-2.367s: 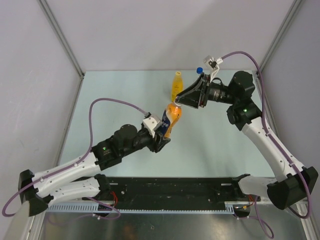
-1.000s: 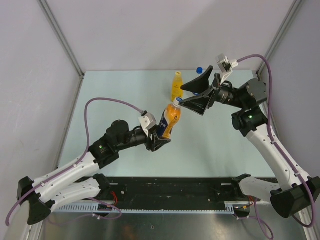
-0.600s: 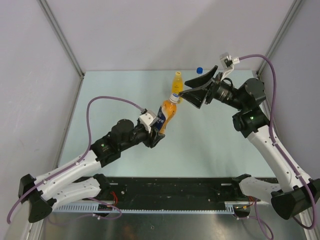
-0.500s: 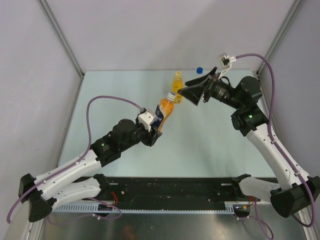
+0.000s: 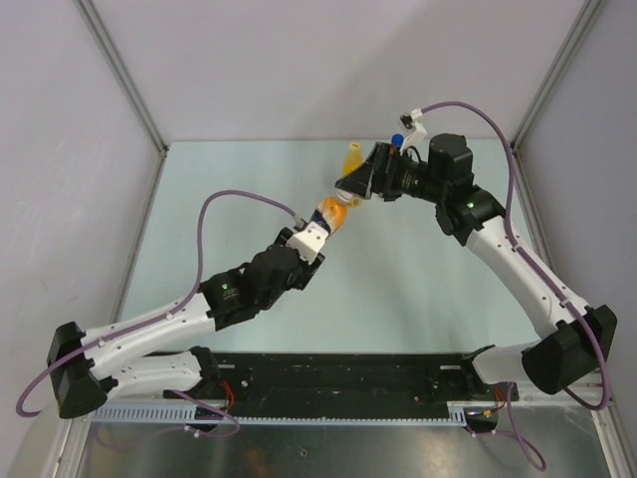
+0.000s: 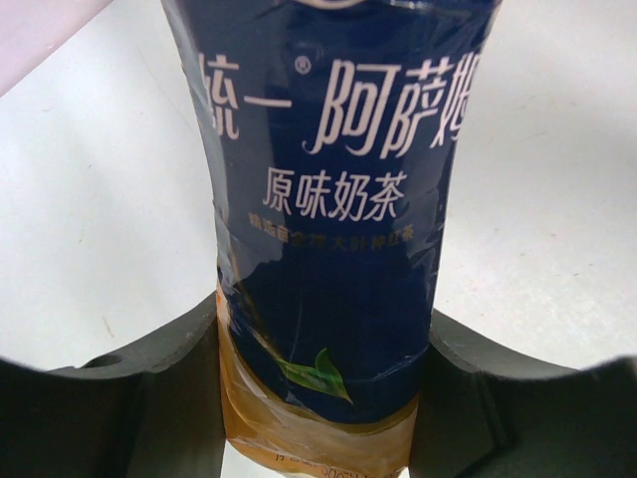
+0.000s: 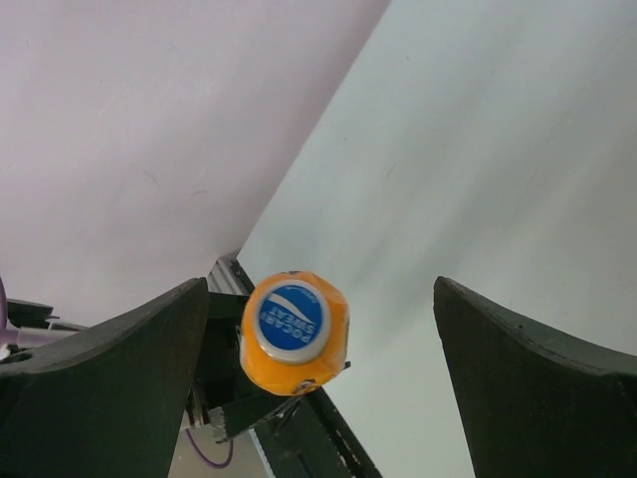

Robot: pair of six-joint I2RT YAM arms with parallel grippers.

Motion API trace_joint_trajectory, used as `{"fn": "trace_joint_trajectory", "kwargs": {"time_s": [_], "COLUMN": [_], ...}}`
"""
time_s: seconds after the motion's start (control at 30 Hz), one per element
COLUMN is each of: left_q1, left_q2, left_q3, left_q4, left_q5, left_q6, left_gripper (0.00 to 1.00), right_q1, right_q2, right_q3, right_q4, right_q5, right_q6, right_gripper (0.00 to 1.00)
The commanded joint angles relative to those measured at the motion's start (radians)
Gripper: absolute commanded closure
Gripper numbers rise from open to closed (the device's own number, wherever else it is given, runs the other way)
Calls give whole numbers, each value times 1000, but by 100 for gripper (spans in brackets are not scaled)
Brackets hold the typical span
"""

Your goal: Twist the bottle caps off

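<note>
My left gripper [image 5: 320, 231] [image 6: 318, 398] is shut on the lower body of the orange bottle [image 5: 329, 211] [image 6: 328, 199], which has a dark blue label. The bottle is lifted off the table and tilted up to the right. Its white cap with a blue printed top [image 7: 291, 319] faces the right wrist camera. My right gripper [image 5: 350, 187] [image 7: 318, 289] stands wide open at that cap end, with one finger [image 7: 109, 388] close to the bottle on the left and the other [image 7: 537, 388] well clear on the right. The yellow bottle [image 5: 351, 156] stands just behind.
A blue cap [image 5: 396, 138] shows behind the right wrist near the back of the pale green table [image 5: 229, 189]. Grey walls close in the back and both sides. A black rail [image 5: 338, 378] runs along the near edge.
The left arm pushed the orange bottle down and a little to the left. The right gripper opened and moved down until its open jaws flank the cap end. The left grip did not change.
</note>
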Motion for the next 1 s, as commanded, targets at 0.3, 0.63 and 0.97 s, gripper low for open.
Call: {"fn": "trace_joint_trajectory", "kwargs": {"time_s": [0.3, 0.63, 0.97], "left_q1": [-31, -36, -36], "left_q2": [39, 41, -4], "left_q3": [77, 71, 98], "left_q4": [-32, -38, -33], "left_q5": [-132, -134, -14], "left_q6": [42, 33, -26], "left_gripper": [100, 100, 100], "right_q1": [43, 43, 54], "right_q2": [88, 98, 62], "right_q3": [133, 135, 126], "right_q4": [-143, -103, -52], "right_q5": [25, -16, -100], "right_q6": [-27, -8, -77], "right_gripper": [29, 82, 100]}}
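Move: The orange bottle's cap is just ahead of my open right fingers: about 2 cm to the left of my right hand, 2 cm below it and some 1 cm back. The yellow bottle stands on the table around 8 cm farther out, level sideways and about 26 cm down; the blue-capped water bottle is at the same height, 9 cm out and 9 cm to the right. My left hand grips the orange bottle low, the cap roughly 8 cm ahead, 6 cm right and 13 cm up. With my right hand I ease left and down, about 2 cm each way, to bring the open fingers around the orange bottle's cap, tipping them down slightly. On the way they start closing and pinch the cap from both sides, then stay there. My left hand keeps its hold on the bottle, shifting only about 1 cm. ##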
